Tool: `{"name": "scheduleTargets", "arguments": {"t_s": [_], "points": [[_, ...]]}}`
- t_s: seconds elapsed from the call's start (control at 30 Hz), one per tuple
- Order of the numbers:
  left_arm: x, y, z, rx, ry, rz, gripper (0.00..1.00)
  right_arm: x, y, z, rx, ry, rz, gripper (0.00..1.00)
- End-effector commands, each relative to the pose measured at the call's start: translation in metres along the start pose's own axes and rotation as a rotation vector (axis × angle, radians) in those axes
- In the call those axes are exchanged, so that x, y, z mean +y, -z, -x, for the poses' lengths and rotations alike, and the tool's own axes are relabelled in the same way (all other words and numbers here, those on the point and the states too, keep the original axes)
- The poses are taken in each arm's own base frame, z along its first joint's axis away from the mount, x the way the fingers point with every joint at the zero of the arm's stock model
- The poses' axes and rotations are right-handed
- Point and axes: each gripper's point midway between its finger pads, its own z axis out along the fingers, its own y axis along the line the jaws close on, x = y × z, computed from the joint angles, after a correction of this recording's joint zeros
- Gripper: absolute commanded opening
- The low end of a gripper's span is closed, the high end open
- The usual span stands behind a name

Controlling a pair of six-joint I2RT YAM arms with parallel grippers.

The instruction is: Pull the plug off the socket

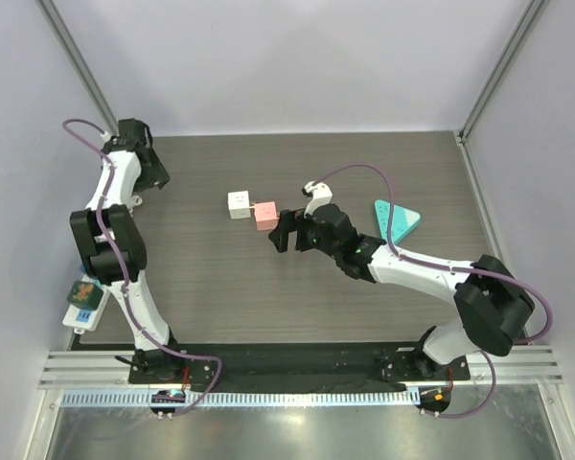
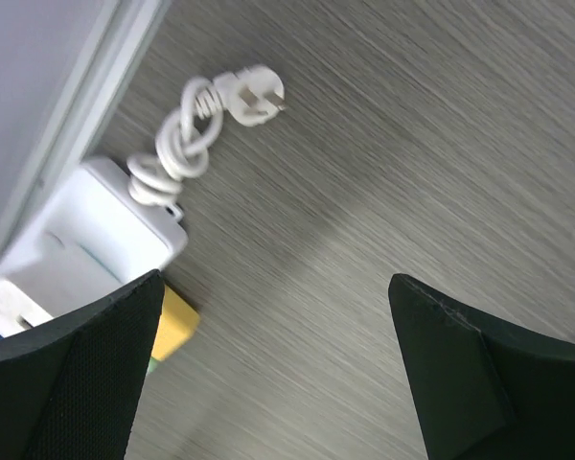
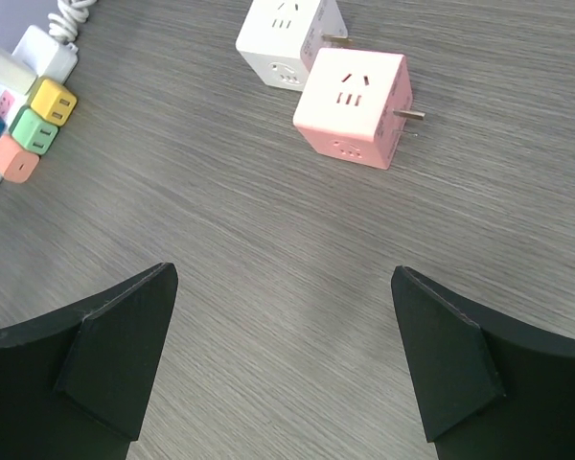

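Observation:
A white cube socket [image 3: 286, 38] and a pink cube plug [image 3: 355, 94] lie side by side mid-table, corners close together. Bare prongs [image 3: 410, 115] stick out of the pink cube's right side, and a prong also shows beside the white cube. In the top view the white cube [image 1: 238, 204] lies left of the pink one [image 1: 264, 215]. My right gripper [image 3: 284, 271] is open and empty, just short of the pink cube; in the top view [image 1: 286, 232] it is to the cube's lower right. My left gripper [image 1: 154, 172] is open and empty [image 2: 276, 280] at the far left.
A white power strip [image 2: 86, 240] with a coiled cord and plug [image 2: 254, 96] lies along the left edge [image 1: 81, 305]. It carries yellow [image 3: 53, 101], green [image 3: 34, 131] and salmon [image 3: 16, 158] cubes. A teal triangular object [image 1: 398, 218] lies at the right.

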Motion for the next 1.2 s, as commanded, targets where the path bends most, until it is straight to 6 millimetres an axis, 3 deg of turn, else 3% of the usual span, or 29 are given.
{"name": "scheduleTargets", "arguments": {"t_s": [0.0,0.23,0.4,0.7,0.87,1.0,1.03,1.1,1.13,1.17], "points": [[0.014,-0.001,0.047,-0.117,-0.102,-0.03,1.0,0.014,0.011,0.016,-0.043,0.053,0.076,0.99],[0.054,-0.049,0.035,0.005,-0.111,-0.026,1.0,0.024,0.028,0.022,-0.074,0.052,0.153,1.0],[0.07,-0.062,0.033,0.045,-0.138,0.023,1.0,0.031,0.034,0.017,-0.058,0.041,0.208,1.0],[0.076,-0.099,-0.01,0.187,-0.173,0.057,0.94,0.021,0.032,0.018,-0.066,0.065,0.164,1.0],[0.082,-0.106,-0.026,0.237,-0.166,0.095,0.82,0.013,0.031,0.021,-0.08,0.075,0.121,1.0],[0.075,-0.106,-0.033,0.253,-0.128,0.072,0.66,0.012,0.029,0.017,-0.071,0.075,0.12,1.0],[0.075,-0.104,-0.035,0.258,-0.114,0.075,0.56,0.013,0.029,0.017,-0.07,0.076,0.121,1.0],[0.073,-0.103,-0.043,0.274,-0.099,0.076,0.46,0.013,0.029,0.018,-0.073,0.074,0.123,1.0],[0.071,-0.101,-0.043,0.271,-0.077,0.07,0.35,0.012,0.029,0.018,-0.072,0.072,0.121,1.0],[0.069,-0.099,-0.047,0.276,-0.075,0.068,0.3,0.012,0.029,0.018,-0.072,0.074,0.121,1.0]]}}
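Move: The white coiled cord lies roughly 9 cm to the left gripper's left, 2 cm back and 11 cm below. Its plug head sits 5 cm farther out than the coil and 2 cm right of it. On the strip, the yellow cube is about 8 cm behind the coil and 2 cm to its right. From the right gripper the coil is some 44 cm left, 12 cm ahead and 13 cm down. Bring the open left gripper about 9 cm left until it is over the coiled cord, then sink it some 10 cm to the table, tipping the fingers about 15 degrees steeper. Close them from both sides on the coil behind the plug head, drifting slightly back as they pinch. Ease the empty right gripper back about 2 cm and leave it open. ##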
